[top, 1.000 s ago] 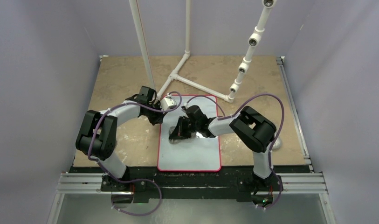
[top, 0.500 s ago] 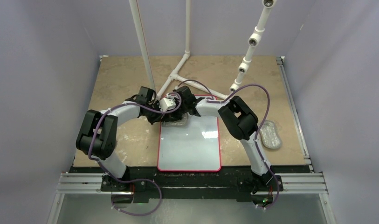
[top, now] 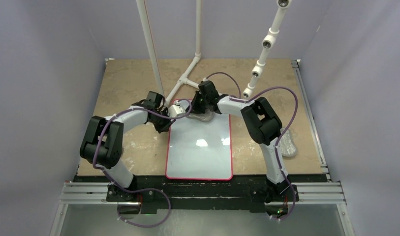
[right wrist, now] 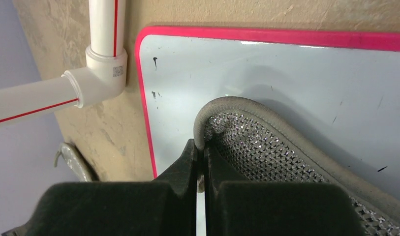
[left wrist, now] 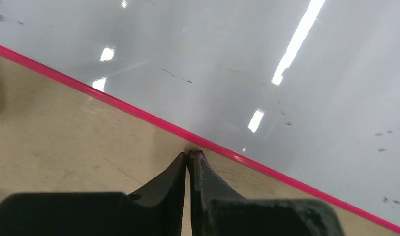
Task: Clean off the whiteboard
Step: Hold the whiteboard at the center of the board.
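Observation:
The whiteboard (top: 200, 147), glossy white with a red border, lies flat in the middle of the table. Only small black specks show on it in the wrist views (left wrist: 266, 64) (right wrist: 296, 73). My right gripper (top: 201, 109) (right wrist: 200, 147) is at the board's far edge, shut on the rim of a grey-silver meshed pad (top: 203, 117) (right wrist: 286, 162) that rests on the board near its far corner. My left gripper (top: 167, 123) (left wrist: 189, 155) is shut and empty. Its tips rest on the tabletop against the red border at the board's far left side.
A white PVC pipe frame (top: 188, 78) (right wrist: 89, 83) stands on the table just beyond the board's far edge, close to the right gripper. A second grey pad (top: 286, 142) lies on the tan tabletop right of the board, partly behind the right arm.
The right gripper has drawn the pad from the board's middle up to its far edge. The left arm has stayed where it was.

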Available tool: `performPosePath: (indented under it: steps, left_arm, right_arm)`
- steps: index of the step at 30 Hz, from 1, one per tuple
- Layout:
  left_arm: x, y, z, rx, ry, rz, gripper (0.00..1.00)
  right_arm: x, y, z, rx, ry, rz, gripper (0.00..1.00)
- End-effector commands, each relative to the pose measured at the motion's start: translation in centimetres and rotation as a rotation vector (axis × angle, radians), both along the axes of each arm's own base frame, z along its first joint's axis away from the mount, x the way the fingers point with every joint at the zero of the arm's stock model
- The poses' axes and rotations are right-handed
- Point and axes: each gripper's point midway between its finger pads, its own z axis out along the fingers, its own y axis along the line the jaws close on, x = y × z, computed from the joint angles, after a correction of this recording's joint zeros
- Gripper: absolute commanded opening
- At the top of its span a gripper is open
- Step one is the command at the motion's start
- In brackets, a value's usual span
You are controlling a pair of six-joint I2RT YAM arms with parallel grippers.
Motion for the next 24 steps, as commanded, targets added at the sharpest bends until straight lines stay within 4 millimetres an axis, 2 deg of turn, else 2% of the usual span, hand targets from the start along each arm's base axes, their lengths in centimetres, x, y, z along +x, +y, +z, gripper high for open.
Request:
performPosePath:
  steps: [1,4,7,11,15,18,22,24]
  left_arm:
    - [-4.5,0.0,1.3,-0.021,0.188,0.006,0.11]
    - [-4.5,-1.0,3.4,-0.077,0.195,0.011,0.18]
    - [-4.4,-1.6,3.7,-0.107,0.212,0.029,0.25]
    - [-4.5,-2.0,2.0,-0.121,0.257,0.047,0.27]
    - [-4.7,-1.4,-0.4,-0.072,0.257,0.052,0.28]
    - [-4.8,-0.8,-1.7,-0.027,0.233,0.033,0.28]
    - [-5.6,-0.1,-3.2,0.044,0.221,-0.009,0.25]
    - [-6.0,0.2,-3.6,0.064,0.227,-0.02,0.22]
  right_arm:
    - [-1.5,-2.9,-5.6,-0.204,0.035,-0.02,0.0]
    - [-1.7,-3.0,-5.7,-0.203,0.033,-0.029,0.0]
    - [-1.8,-3.2,-5.8,-0.208,0.032,-0.033,0.0]
    - [-2.0,-3.4,-5.9,-0.206,0.035,-0.036,0.0]
    - [-2.3,-3.0,-5.7,-0.186,0.056,-0.027,0.0]
    - [-1.4,-2.4,-5.4,-0.165,0.045,-0.054,0.0]
    - [-0.3,-0.2,-5.0,-0.114,0.035,-0.079,0.0]
    - [0.5,1.7,-4.6,-0.087,0.018,-0.073,0.0]
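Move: The left hand's nearly shut fingers are beside the whiteboard's left edge; the middle of that edge lies about 4 cm back and 2 cm to the right, some 1 cm lower. The board's far left corner is about 14 cm ahead and 4 cm right of this hand, the eraser pad 7 cm ahead and 17 cm right. From the right hand, the middle of the left edge is about 13 cm back and 10 cm left, some 2 cm lower. Back along the board's left edge goes the left hand, about 4.5 cm and slightly right, rising nearly 2 cm on the way and coming down again. Its fingertips tilt some 10 degrees back towards the base and part by about a quarter, bringing one fingertip onto the pink rim. The right hand all but stays, keeping its pinch on the eraser pad. ##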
